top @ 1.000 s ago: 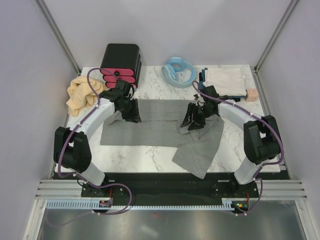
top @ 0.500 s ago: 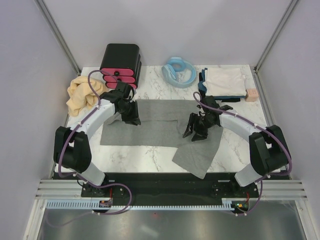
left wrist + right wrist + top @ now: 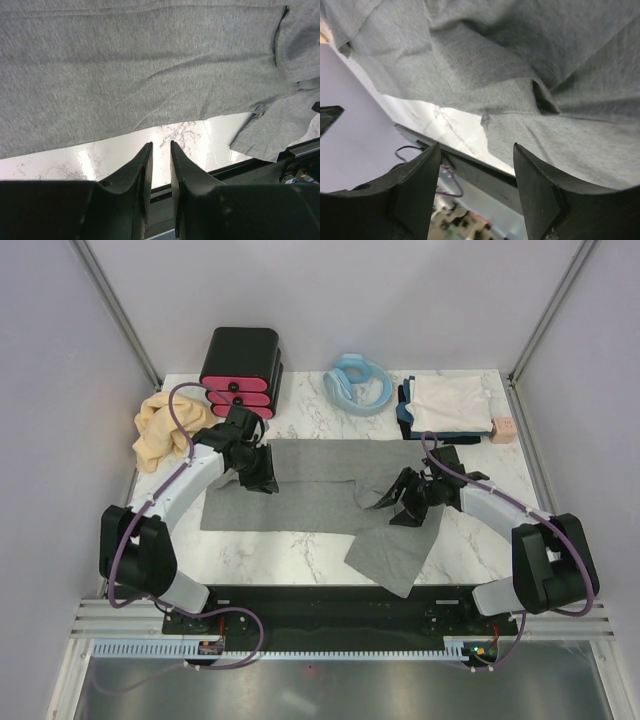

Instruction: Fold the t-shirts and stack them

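A large heather-grey t-shirt lies spread over the middle of the marble table, its right part rumpled and hanging toward the near edge. My left gripper hovers over its upper left part. In the left wrist view the left gripper is open by a narrow gap, with nothing in it, and grey cloth lies ahead. My right gripper stands over the rumpled right part, and in its own view the right gripper is wide open and empty above the grey folds. A tan-yellow t-shirt lies bunched at the left. A whitish t-shirt lies folded on a dark one at the back right.
A black box with pink drawers stands at the back left, and a light-blue coiled hose lies at the back middle. A small pink block sits by the folded stack. Bare marble shows near the front edge.
My right gripper has opened wider and slid right and nearer, its arm swinging outward; the grey cloth beneath has settled. The left gripper has barely shifted.
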Robot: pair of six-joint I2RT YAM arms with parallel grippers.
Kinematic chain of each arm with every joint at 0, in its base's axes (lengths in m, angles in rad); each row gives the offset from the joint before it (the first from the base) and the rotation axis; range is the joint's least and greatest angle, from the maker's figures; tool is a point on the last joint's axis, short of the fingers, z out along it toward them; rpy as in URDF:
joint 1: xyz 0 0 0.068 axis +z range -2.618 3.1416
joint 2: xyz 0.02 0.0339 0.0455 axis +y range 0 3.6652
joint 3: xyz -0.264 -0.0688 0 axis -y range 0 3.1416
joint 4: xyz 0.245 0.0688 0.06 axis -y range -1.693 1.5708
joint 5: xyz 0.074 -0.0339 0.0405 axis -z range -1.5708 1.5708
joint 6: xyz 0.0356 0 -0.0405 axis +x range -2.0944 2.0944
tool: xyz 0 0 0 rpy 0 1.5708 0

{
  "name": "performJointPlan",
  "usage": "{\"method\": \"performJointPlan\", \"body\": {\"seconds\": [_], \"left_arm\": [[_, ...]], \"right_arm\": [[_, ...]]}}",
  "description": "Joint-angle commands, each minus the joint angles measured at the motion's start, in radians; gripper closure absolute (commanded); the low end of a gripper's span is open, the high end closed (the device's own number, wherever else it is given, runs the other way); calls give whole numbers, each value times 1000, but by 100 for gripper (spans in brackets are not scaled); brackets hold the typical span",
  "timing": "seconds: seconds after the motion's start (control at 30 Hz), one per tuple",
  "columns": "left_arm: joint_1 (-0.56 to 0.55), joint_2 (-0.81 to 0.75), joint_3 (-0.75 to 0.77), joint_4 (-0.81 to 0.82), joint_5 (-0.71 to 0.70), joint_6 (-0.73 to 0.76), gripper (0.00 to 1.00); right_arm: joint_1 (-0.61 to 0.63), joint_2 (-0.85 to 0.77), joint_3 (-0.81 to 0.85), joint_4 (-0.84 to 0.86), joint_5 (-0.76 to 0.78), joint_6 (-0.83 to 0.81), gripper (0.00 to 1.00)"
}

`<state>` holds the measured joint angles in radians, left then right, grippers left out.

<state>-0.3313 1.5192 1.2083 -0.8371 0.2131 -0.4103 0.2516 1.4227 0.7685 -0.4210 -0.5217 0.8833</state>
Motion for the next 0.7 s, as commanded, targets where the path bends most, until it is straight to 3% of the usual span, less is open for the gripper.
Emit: {"method": "performJointPlan", "body": {"seconds": [0.0, 0.1, 0.27, 0.67], "left_arm": [[5, -51, -22, -26, 0, -15, 73], [5, -57, -26, -33, 6, -9, 73], [5, -54, -30, -39, 9, 5, 73], [5, -63, -62, -43, 20, 41, 73]], "right_arm": [[6, -92, -106, 230, -92, 296, 34], [14, -174, -153, 283, 0, 351, 34], [40, -163, -199, 387, 132, 436, 34], [231, 68, -89, 468, 380, 557, 36]]}}
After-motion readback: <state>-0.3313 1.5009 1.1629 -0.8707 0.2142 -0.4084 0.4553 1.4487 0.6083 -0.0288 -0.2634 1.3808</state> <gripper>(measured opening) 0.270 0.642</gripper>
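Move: The grey t-shirt's loose folded flap lies about 3 cm ahead of the right hand, some 3 cm to its left and roughly 6 cm below. The shirt's near flap spreads about 9 cm back and 2 cm left; the shirt body's middle is some 6 cm ahead and 21 cm left, both about 7 cm down. From the left hand, the folded flap is roughly 23 cm right, 1 cm back and 11 cm below. Rising briefly, the right hand goes about 4 cm left and sinks towards the folded flap, turning clockwise. ##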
